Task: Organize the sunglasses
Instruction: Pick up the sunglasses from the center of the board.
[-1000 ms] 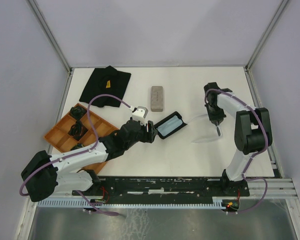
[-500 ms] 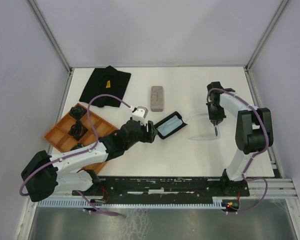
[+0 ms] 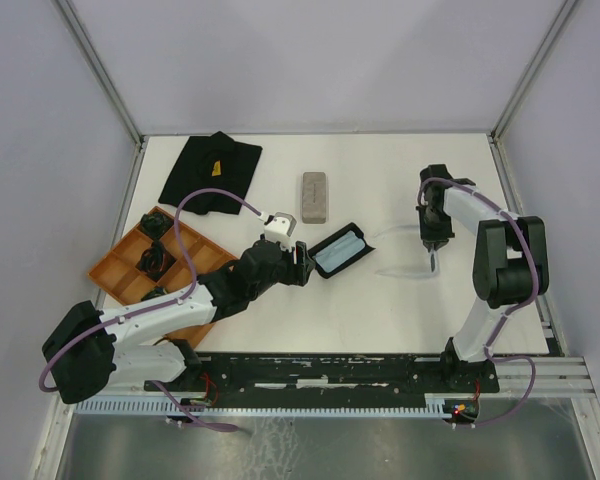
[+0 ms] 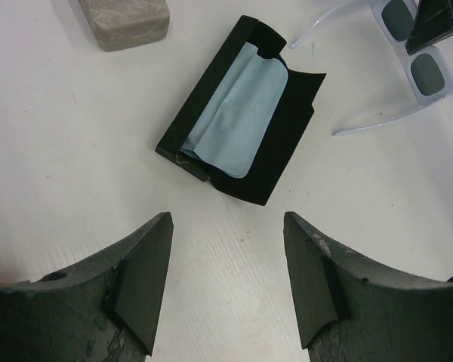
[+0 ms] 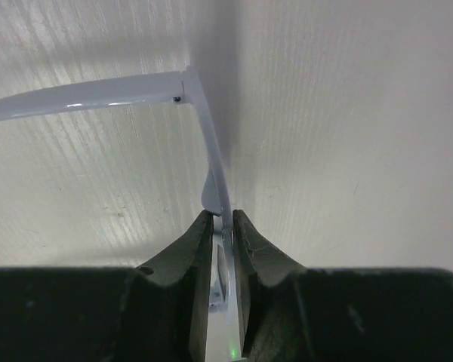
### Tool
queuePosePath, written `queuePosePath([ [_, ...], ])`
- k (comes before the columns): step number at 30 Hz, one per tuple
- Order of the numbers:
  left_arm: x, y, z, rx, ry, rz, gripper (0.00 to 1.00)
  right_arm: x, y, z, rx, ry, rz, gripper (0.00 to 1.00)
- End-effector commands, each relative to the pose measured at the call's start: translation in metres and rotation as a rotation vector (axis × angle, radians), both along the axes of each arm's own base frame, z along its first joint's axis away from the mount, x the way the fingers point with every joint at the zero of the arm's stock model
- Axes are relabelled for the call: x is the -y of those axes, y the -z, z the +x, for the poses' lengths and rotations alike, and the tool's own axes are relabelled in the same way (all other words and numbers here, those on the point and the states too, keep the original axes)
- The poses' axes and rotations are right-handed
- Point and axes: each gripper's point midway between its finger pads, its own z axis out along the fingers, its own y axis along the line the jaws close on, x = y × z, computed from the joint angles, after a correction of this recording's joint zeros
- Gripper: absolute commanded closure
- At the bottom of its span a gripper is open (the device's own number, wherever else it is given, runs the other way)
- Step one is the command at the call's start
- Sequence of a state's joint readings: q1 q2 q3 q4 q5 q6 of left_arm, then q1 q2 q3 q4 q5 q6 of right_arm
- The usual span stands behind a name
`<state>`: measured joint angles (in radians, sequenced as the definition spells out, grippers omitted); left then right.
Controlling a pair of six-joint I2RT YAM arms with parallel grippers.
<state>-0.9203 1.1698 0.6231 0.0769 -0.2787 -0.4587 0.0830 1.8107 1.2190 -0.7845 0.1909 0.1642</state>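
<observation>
The pale lavender-white sunglasses [image 3: 405, 256] lie unfolded on the white table, right of the middle. My right gripper [image 3: 433, 250] points down at their front. In the right wrist view its jaws [image 5: 223, 219] are nearly shut around the thin front frame [image 5: 211, 154], and one temple [image 5: 83, 98] runs off to the left. In the left wrist view the grey lenses [image 4: 426, 72] show at the top right. My left gripper [image 3: 302, 262] hovers open and empty [image 4: 226, 279] just short of an open black case [image 4: 287, 136] lined with a light blue cloth [image 4: 238, 105].
A closed grey case [image 3: 315, 197] lies behind the black case [image 3: 338, 250]. A black cloth [image 3: 212, 170] sits at the far left corner. An orange divided tray [image 3: 120, 262] with dark items stands at the left edge.
My right gripper has turned slightly, and the pale sunglasses still lie in about the same place on the table. The left arm has not moved.
</observation>
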Motion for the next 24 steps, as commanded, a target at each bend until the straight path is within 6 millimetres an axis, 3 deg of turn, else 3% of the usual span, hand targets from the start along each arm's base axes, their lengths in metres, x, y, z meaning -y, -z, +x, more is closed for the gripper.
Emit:
queuePosePath([
  [1,0.008,-0.024,0.007,0.048,0.005,-0.058,0.33,0.000,-0.013,0.007,0.061,0.015,0.013,0.78],
  [7,0.009,-0.026,0.007,0.051,0.004,-0.060,0.33,0.002,-0.018,0.006,0.069,0.007,0.007,0.88],
  [12,0.008,-0.030,0.008,0.057,-0.006,-0.067,0.33,0.008,-0.041,0.006,0.132,0.018,-0.020,1.00],
  [16,0.004,-0.041,0.010,0.065,-0.033,-0.079,0.33,0.015,-0.080,0.005,0.236,0.045,-0.052,1.00],
  [24,-0.009,-0.098,0.025,0.134,-0.136,-0.085,0.31,0.015,-0.176,-0.011,0.469,0.041,-0.025,1.00],
])
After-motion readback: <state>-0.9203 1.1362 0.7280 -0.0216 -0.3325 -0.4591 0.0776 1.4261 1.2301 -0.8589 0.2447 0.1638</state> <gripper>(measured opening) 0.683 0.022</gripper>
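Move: The sunglasses stand on the board with their front running fore and aft between my right fingers, bridge about level with the fingertips and temples pointing left. From my right hand, the open black case with the blue cloth lies some 22 cm left and 1 cm back; the grey case lies about 28 cm left and 12 cm ahead. From my left hand, the sunglasses are roughly 30 cm right, 8 cm ahead and 11 cm below. I close my right fingers the rest of the way and pinch the sunglasses' frame near the bridge, then lift nearly straight up, slowly at first and then fast, about 12 cm off the board. As I rise, my wrist tilts some 20 degrees, swinging the fingertips forward. Late on, my empty left hand rises about 4 cm, still open. ##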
